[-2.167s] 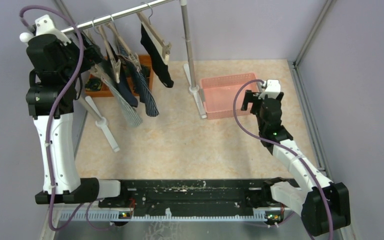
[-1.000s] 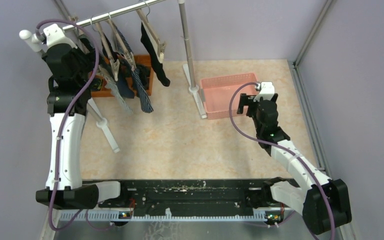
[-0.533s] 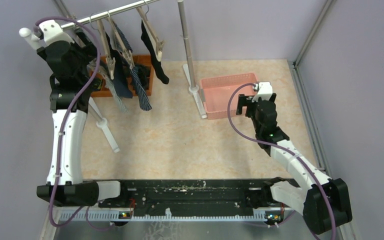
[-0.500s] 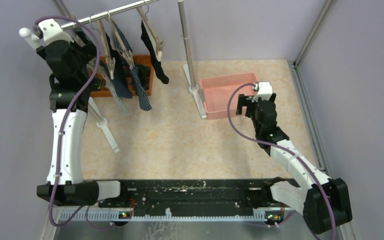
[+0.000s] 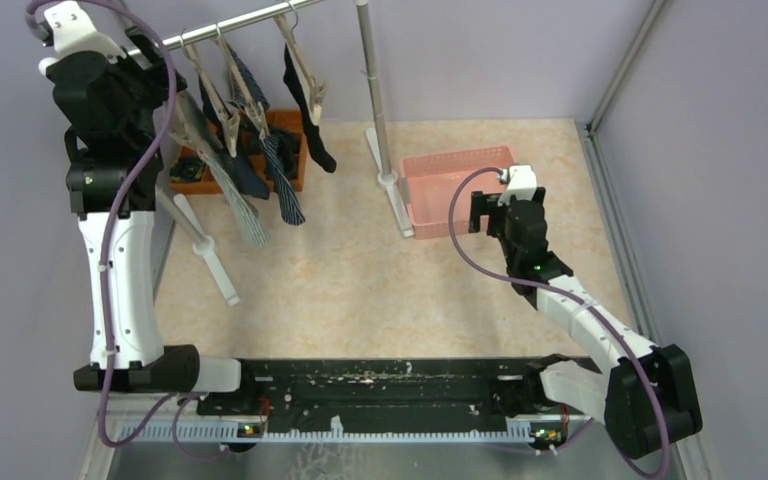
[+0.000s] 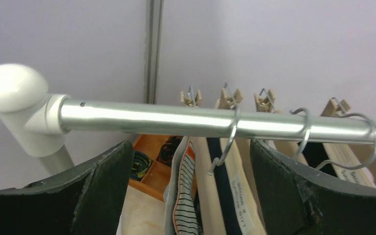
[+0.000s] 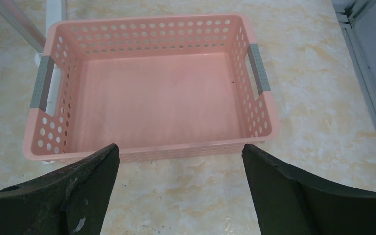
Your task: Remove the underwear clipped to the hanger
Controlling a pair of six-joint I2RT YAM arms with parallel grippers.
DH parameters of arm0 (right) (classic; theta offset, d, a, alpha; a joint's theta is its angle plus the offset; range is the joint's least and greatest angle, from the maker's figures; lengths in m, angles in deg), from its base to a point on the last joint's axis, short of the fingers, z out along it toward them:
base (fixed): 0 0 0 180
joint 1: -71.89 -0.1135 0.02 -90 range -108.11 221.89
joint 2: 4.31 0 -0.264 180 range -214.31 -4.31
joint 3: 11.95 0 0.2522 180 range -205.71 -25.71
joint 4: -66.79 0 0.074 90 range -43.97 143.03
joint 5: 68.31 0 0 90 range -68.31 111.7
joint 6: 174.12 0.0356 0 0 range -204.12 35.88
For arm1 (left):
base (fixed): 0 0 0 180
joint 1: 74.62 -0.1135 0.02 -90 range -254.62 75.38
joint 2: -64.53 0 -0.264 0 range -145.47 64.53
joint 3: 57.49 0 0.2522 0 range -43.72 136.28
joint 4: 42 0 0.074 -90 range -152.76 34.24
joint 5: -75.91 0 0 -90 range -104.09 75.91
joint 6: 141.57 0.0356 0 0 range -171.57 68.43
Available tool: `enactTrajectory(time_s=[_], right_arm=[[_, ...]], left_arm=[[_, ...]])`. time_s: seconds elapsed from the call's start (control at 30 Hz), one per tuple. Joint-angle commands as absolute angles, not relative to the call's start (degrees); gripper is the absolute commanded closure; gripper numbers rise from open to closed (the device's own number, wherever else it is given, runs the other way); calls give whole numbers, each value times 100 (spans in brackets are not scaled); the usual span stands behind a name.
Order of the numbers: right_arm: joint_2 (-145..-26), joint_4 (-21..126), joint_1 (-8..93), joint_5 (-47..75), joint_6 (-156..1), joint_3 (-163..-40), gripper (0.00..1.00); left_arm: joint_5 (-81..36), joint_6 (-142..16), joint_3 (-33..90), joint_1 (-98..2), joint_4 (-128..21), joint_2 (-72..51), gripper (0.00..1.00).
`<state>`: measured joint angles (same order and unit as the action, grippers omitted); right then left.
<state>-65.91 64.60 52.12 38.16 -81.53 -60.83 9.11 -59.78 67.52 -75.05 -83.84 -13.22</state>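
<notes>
Several wooden clip hangers (image 5: 222, 100) hang on a metal rail (image 5: 230, 25) at the back left. Underwear is clipped to them: a grey striped piece (image 5: 245, 210), a navy piece (image 5: 252, 178), a navy-striped piece (image 5: 287, 190) and a black piece (image 5: 312, 115). My left gripper (image 5: 160, 85) is raised at the rail's left end. In the left wrist view it (image 6: 191, 152) stands open just under the rail (image 6: 166, 120), straddling the striped underwear (image 6: 188, 196) and the first hanger's wire hook (image 6: 229, 142); nothing is gripped. My right gripper (image 5: 482, 212) (image 7: 180, 147) is open and empty.
An empty pink basket (image 5: 430, 205) (image 7: 147, 22) sits just beyond the right gripper. An orange wooden box (image 5: 288, 122) (image 6: 152, 147) with rolled socks stands behind the hanging clothes. The rack's upright post (image 5: 372, 80) and white feet (image 5: 215, 270) stand on the table. Purple walls close in.
My left arm has risen and drawn back to the left end of the rail. The hanging clothes have swung a little. The right arm has edged slightly left.
</notes>
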Motion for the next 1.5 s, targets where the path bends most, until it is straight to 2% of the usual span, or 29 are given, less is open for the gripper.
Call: enactTrajectory(time_s=[0.0,0.17,0.4,0.53,0.67,1.23,1.47], right_arm=[[-6495,6760,5135,3935,-8245,-6188,4],[-6468,6831,5124,3865,-8152,-6133,4],[-6414,6866,5088,3823,-8097,-6087,4],[-6353,6863,5086,3747,-8046,-6054,4],[-6339,6837,5079,3716,-8030,-6057,4],[-6302,6789,5079,3847,-8060,-6012,3],[-6272,6764,5064,3880,-8118,-6018,3]], left_arm=[[192,-6374,7635,-7543,-9570,-1484,8],[-516,-6953,8511,-7544,-10766,-1715,12],[-1042,-7641,8478,-7544,-11529,-1617,18],[-1129,-7724,8202,-7542,-11673,-1539,37],[-1182,-7743,8150,-7546,-11586,-1521,44],[-215,-7476,7842,-7547,-11362,-1387,47],[-346,-7487,7674,-7543,-11054,-1474,47]])
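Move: The left hand is beside the end of the rail, going for the near clip that holds the grey striped underwear. That clip is about 6 cm to its right, 2 cm back and 8 cm below. At the same height, the next hanger's clip with dark underwear is 4–5 cm farther right, and the third hanger's about 9 cm. The rail's white end cap is some 14 cm left and 3 cm back, about level in height. From the right hand the underwear clip is roughly 57 cm left, straight across, and 27 cm higher. The left fingers come astride the near end of the first hanger, by the underwear's clip, though whether they touch can't be seen. The left hand rises slightly while swinging about 7 cm right and a little back from the rail, then sinks some 6 cm net and eases 2 cm back left. On the way it turns clockwise, tips nose-down and rolls its left side lower, about 15 degrees each, as the fingers close from nearly wide to half open. ##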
